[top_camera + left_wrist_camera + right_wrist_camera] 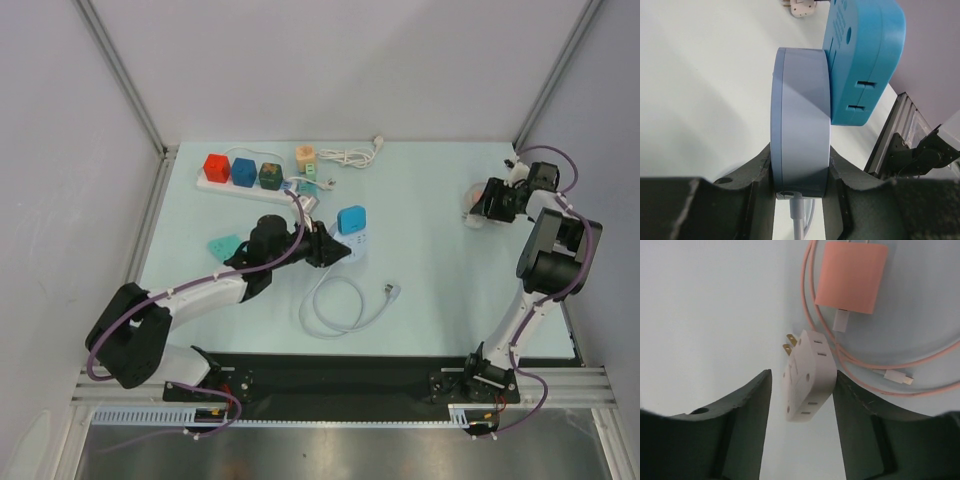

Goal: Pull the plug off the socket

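Observation:
My left gripper (800, 165) is shut on a pale, disc-shaped socket (800, 115), one finger on each flat side. A white cable leaves the socket's near end. A bright blue plug block (865, 55) sits against the socket's right face. From above, the left gripper (325, 247), socket (358, 245) and blue plug (351, 220) are at mid-table. At the far right, my right gripper (802, 375) is open around a white plug adapter (807, 375) with brass prongs. The adapter leans by the right finger, with a gap to the left finger.
A pink charger (851, 277) and its pink cable lie just past the white adapter. At the back left is a white power strip (215, 184) carrying red, blue and green cubes. A coiled white cable (335, 305) lies in front. A teal piece (222, 243) lies left.

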Tool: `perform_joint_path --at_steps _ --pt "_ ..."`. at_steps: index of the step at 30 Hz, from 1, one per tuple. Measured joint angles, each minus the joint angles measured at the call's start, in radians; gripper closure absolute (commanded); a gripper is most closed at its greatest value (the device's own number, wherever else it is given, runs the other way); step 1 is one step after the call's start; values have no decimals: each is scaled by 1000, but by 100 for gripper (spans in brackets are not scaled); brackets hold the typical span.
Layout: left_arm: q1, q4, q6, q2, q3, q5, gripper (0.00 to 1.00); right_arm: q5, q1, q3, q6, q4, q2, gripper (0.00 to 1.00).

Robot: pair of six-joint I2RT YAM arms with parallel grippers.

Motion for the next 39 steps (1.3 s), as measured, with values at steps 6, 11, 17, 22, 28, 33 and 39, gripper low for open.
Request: perform_joint_path --at_steps 6,11,17,22,28,33,39 --pt "-27 -19 51 0 3 11 100 29 -17 23 -47 -23 -7 24" --pt "-68 -97 117 1 40 37 100 38 -21 23 -204 -106 -87 16" --pt "-107 -190 203 21 122 89 100 -218 -13 21 -630 -359 -321 15" --pt "-148 -285 276 36 166 107 100 -446 91 9 -1116 -723 -478 14" --pt "-186 -410 358 44 200 89 100 -569 273 -36 -1430 -921 -579 14" --pt "-219 -478 407 46 222 61 100 -577 429 -87 -1406 -945 -723 14" --pt "-249 -515 437 46 227 30 100 -563 595 -133 -1305 -901 -818 15"
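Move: Blue plug, still in the grey-white socket that the left hand holds: about 43 cm left of the right hand, some 12 cm back and 12 cm higher; from the left hand it is roughly 7 cm ahead, 4 cm right and slightly above. Right by the right fingers, 1 cm back, 1 cm left and just below, is the white plug; the peach plug lies 6 cm ahead and 1 cm left. The cable's grey plug is 4 cm back and 16 cm right of the left hand, 14 cm below. Spreading its half-open fingers wide, the right hand leaves the white plug and lifts, then sweeps back and left towards the blue plug, about 27 cm each way and 20 cm up, turning roughly 90 degrees counter-clockwise and stopping just short. The left hand keeps its grip on the socket, drawing it some 9 cm back and 4 cm right, a little lower at the end, while turning about 25 degrees clockwise and rolling its left side up. ##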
